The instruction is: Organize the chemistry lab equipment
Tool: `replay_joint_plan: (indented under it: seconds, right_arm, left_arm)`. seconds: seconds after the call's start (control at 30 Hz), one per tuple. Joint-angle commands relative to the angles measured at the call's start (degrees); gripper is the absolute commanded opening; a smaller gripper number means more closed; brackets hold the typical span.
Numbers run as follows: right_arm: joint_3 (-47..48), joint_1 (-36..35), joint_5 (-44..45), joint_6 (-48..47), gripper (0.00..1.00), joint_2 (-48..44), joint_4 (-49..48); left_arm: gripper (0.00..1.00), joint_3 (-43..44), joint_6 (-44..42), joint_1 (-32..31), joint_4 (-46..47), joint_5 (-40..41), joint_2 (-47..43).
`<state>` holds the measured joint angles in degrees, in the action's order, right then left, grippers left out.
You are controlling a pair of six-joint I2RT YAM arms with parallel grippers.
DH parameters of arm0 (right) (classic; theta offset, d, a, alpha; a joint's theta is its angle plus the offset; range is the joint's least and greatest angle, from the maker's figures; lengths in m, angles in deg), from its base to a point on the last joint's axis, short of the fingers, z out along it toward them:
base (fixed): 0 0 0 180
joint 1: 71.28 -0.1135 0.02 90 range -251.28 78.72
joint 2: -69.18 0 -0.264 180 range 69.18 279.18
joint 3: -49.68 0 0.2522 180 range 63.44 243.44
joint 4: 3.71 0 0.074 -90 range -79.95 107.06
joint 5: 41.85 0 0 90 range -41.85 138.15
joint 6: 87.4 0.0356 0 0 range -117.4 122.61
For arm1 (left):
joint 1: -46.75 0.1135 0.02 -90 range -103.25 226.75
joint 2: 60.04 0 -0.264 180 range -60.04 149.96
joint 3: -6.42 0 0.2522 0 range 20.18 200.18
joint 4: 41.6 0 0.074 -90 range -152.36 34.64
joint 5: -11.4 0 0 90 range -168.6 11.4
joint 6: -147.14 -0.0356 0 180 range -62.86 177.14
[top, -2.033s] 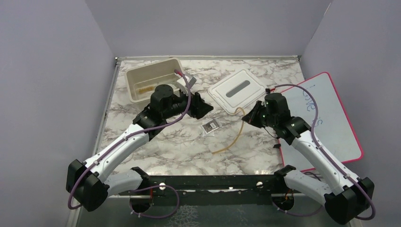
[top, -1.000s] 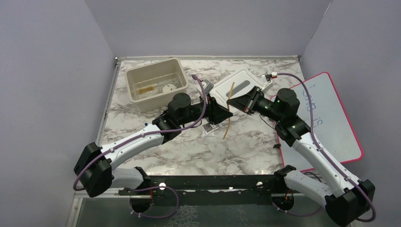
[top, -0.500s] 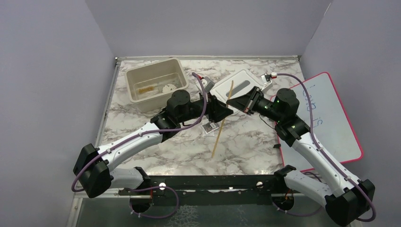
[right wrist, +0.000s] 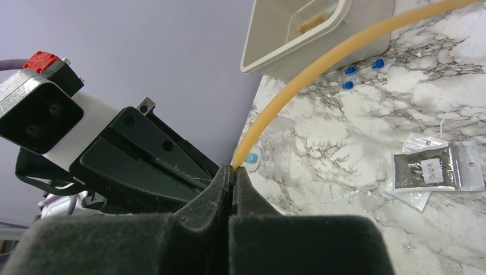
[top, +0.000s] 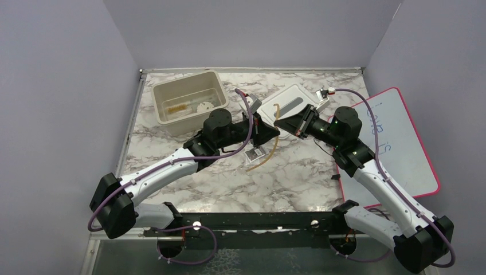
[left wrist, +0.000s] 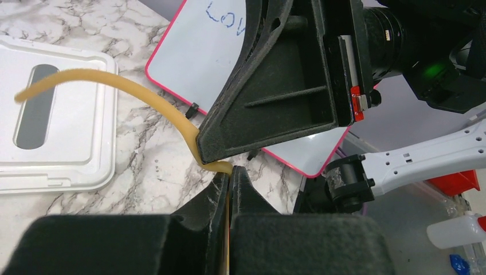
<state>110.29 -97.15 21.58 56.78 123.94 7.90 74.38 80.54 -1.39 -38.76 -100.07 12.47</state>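
The amber rubber tubing (top: 261, 162) runs between both grippers above the middle of the table. My left gripper (top: 270, 133) is shut on it; in the left wrist view the tubing (left wrist: 132, 91) bends down into the closed jaws (left wrist: 229, 173). My right gripper (top: 279, 124) is shut on it too, tip to tip with the left; in the right wrist view the tubing (right wrist: 321, 66) enters its jaws (right wrist: 232, 171). One free end arches over the white lid (top: 286, 106), the other droops to the table. The black-and-white packet (top: 255, 153) lies below the grippers. Tiny blue pieces (right wrist: 361, 70) sit beside the bin.
The beige bin (top: 167, 117) stands at the back left with a thin brown brush (top: 177, 106) inside. The red-bordered whiteboard (top: 401, 143) lies on the right under the right arm. A small black piece (top: 335, 178) lies by its near left corner.
The left gripper has closed on the tubing next to the right gripper. The tubing, hanging straight from the right gripper before, is now bent between the two.
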Motion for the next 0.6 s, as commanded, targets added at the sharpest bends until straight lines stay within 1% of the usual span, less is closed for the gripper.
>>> replay_joint_plan:
  seconds: [0.0,0.03,0.07,0.1,0.2,0.23,0.33,0.43,0.57]
  right_arm:
    - [-0.10,0.11,-1.33,-0.71,0.01,0.35,-1.98]
    - [-0.09,0.12,-1.30,-0.84,0.01,0.34,-1.98]
    - [-0.03,0.12,-1.18,-0.90,0.06,0.39,-1.80]
    - [0.18,0.07,-0.78,-0.98,0.15,0.32,-1.29]
    - [0.77,0.12,-0.07,-1.64,0.27,0.18,-0.41]
    - [1.04,0.09,0.07,-1.81,0.33,0.08,-0.17]
    - [1.84,0.12,2.40,-2.49,0.46,-0.89,1.81]
    - [2.02,0.11,6.80,-3.52,0.52,-2.67,4.84]
    - [1.40,0.12,10.78,-4.91,0.53,-5.17,6.35]
  left_arm:
    - [0.00,-0.17,-1.26,-0.41,2.65,2.35,-2.52]
    - [0.00,-0.22,-1.47,-0.41,2.67,2.52,-2.72]
    - [0.00,-0.29,-1.84,-0.44,2.52,2.94,-2.96]
    - [0.00,-0.36,-2.06,-0.41,2.24,3.61,-3.23]
    - [0.00,-0.22,-2.87,-0.46,0.73,5.40,-4.03]
    - [0.00,0.22,-3.36,-0.43,-0.38,6.18,-4.12]
    - [0.00,2.28,-5.50,-0.36,-6.13,9.61,-4.41]
    - [0.00,5.70,-8.47,0.59,-13.37,14.46,-3.64]
    - [0.00,10.61,-8.96,5.54,-20.02,17.53,-1.76]
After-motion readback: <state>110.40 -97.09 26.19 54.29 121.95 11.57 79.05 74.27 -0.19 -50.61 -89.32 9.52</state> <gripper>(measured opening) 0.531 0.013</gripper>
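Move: Both hands still pinch the rubber tube, the left just behind the right. From the left hand, the open beige bin lies some 20 cm ahead and 30 cm to the left, about 20 cm below. The white lid is about 18 cm ahead and 4 cm right, and the small grey pouch roughly 2 cm ahead and 8 cm left, both about 26 cm down. From the right hand, the tube's middle hangs about 4 cm back, 1 cm left and 3 cm below. The right fingers let go of the rubber tube, opening to about half and easing a centimetre or so to the right. The left hand keeps its pinch and draws away with the tube, rising slightly at first, then heading forward and left towards the bin, about 4 cm in all, while swinging some 10 degrees counter-clockwise. ##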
